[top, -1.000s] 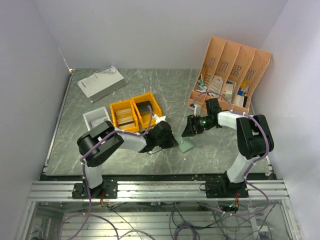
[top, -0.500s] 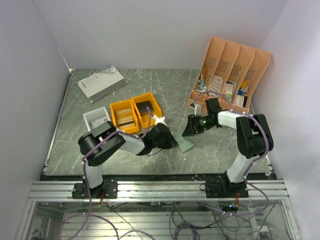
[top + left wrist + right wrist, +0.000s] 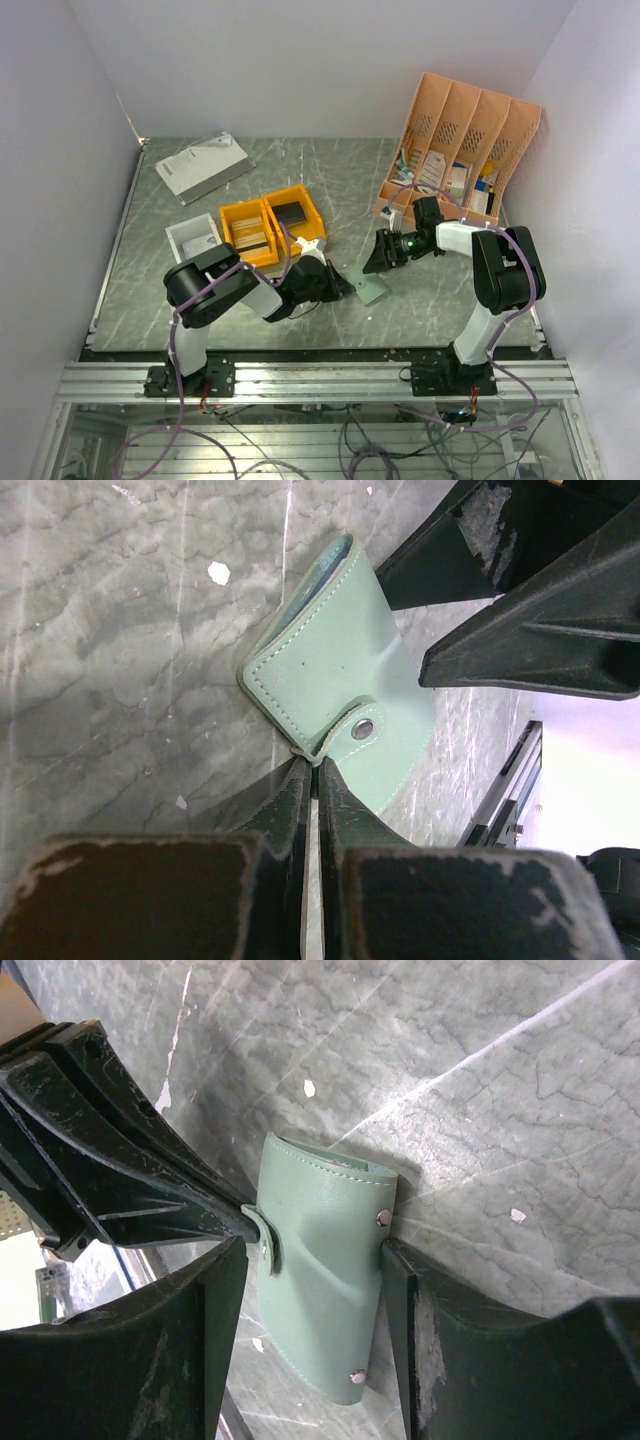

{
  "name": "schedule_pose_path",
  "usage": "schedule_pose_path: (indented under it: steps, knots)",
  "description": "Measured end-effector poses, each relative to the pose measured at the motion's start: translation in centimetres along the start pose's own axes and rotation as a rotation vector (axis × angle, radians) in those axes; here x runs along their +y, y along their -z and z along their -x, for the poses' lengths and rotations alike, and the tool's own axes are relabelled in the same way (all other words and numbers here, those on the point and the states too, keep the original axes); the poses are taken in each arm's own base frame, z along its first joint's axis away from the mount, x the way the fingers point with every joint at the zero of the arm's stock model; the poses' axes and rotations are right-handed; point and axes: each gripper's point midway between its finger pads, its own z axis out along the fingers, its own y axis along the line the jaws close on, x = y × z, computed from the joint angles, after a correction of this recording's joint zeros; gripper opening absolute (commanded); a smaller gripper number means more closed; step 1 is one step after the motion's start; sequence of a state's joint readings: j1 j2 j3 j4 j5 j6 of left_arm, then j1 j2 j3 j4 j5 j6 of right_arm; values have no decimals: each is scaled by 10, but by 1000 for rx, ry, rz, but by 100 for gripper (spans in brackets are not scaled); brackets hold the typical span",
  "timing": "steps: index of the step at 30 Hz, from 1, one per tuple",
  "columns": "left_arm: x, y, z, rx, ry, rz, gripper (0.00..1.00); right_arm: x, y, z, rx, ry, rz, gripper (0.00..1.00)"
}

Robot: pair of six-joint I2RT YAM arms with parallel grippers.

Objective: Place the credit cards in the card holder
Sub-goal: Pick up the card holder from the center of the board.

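Note:
The card holder (image 3: 372,289) is a closed grey-green wallet lying on the table between the two arms. In the left wrist view its snap strap (image 3: 345,735) wraps the near edge, and my left gripper (image 3: 316,767) is shut on the tip of that strap. My left gripper (image 3: 343,286) reaches it low from the left. My right gripper (image 3: 312,1250) is open astride the card holder (image 3: 320,1290), its right finger (image 3: 425,1320) against the holder's studded edge and the left finger a little apart. Flat card-like things lie in two yellow bins (image 3: 267,226); I cannot tell whether they are the credit cards.
A white tray (image 3: 193,237) stands left of the yellow bins. A peach desk organiser (image 3: 460,150) with papers is at the back right. A booklet (image 3: 202,166) lies at the back left. The right arm (image 3: 500,270) curves along the right side.
My left gripper has closed fully on the strap and its wrist has drawn slightly leftward. The right jaws have widened a little. The card holder stays where it was.

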State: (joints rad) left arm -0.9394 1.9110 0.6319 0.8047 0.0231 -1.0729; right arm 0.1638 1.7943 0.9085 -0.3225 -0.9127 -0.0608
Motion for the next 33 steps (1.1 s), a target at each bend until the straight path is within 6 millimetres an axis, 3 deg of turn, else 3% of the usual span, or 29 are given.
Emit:
schedule_pose_path:
  steps: [5,14,18,23,29,31,33]
  knots:
    - [2,4,-1,-9,6,-14,7,0,0,-3,8,-7,0,39]
    - [-2,4,1,2,-31,-9,7,8,1,2,-10,19,46,0]
    - [-3,4,2,10,-66,1,10,25,6,5,-28,45,94,0]
    - [-4,12,5,9,-134,1,44,44,13,3,-46,88,116,0]
    - [-3,52,11,-30,-218,-10,52,54,27,13,-97,145,113,0]
    - [-10,66,18,-55,-246,-34,55,54,29,14,-103,162,112,0]
    - [-29,83,30,-100,-284,-83,66,56,31,13,-104,192,118,0]
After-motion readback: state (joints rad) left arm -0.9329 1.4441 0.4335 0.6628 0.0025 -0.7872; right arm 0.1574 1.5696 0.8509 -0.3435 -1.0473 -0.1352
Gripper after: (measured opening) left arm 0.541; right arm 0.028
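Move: The card holder's middle is about 4 cm to the right of the left hand and 1 cm farther out, roughly level in height; that hand already pinches its strap. From the right hand the holder's middle is some 3 cm back and 2 cm below, with open fingers straddling it. The nearer yellow bin stands about 17 cm ahead and 13 cm left of the left hand; the tan organizer is some 24 cm ahead and 21 cm right of the right hand. The card holder is pinched flat between the right fingers, which shut from about half open while the left hand keeps its grip on the strap. The right hand then lifts it about 6 cm, easing slightly back, with a small wrist tilt. As that lift gets going, the left lets go and withdraws up and to its left, opening wide enough to clear the strap and tipping its fingers upward. ##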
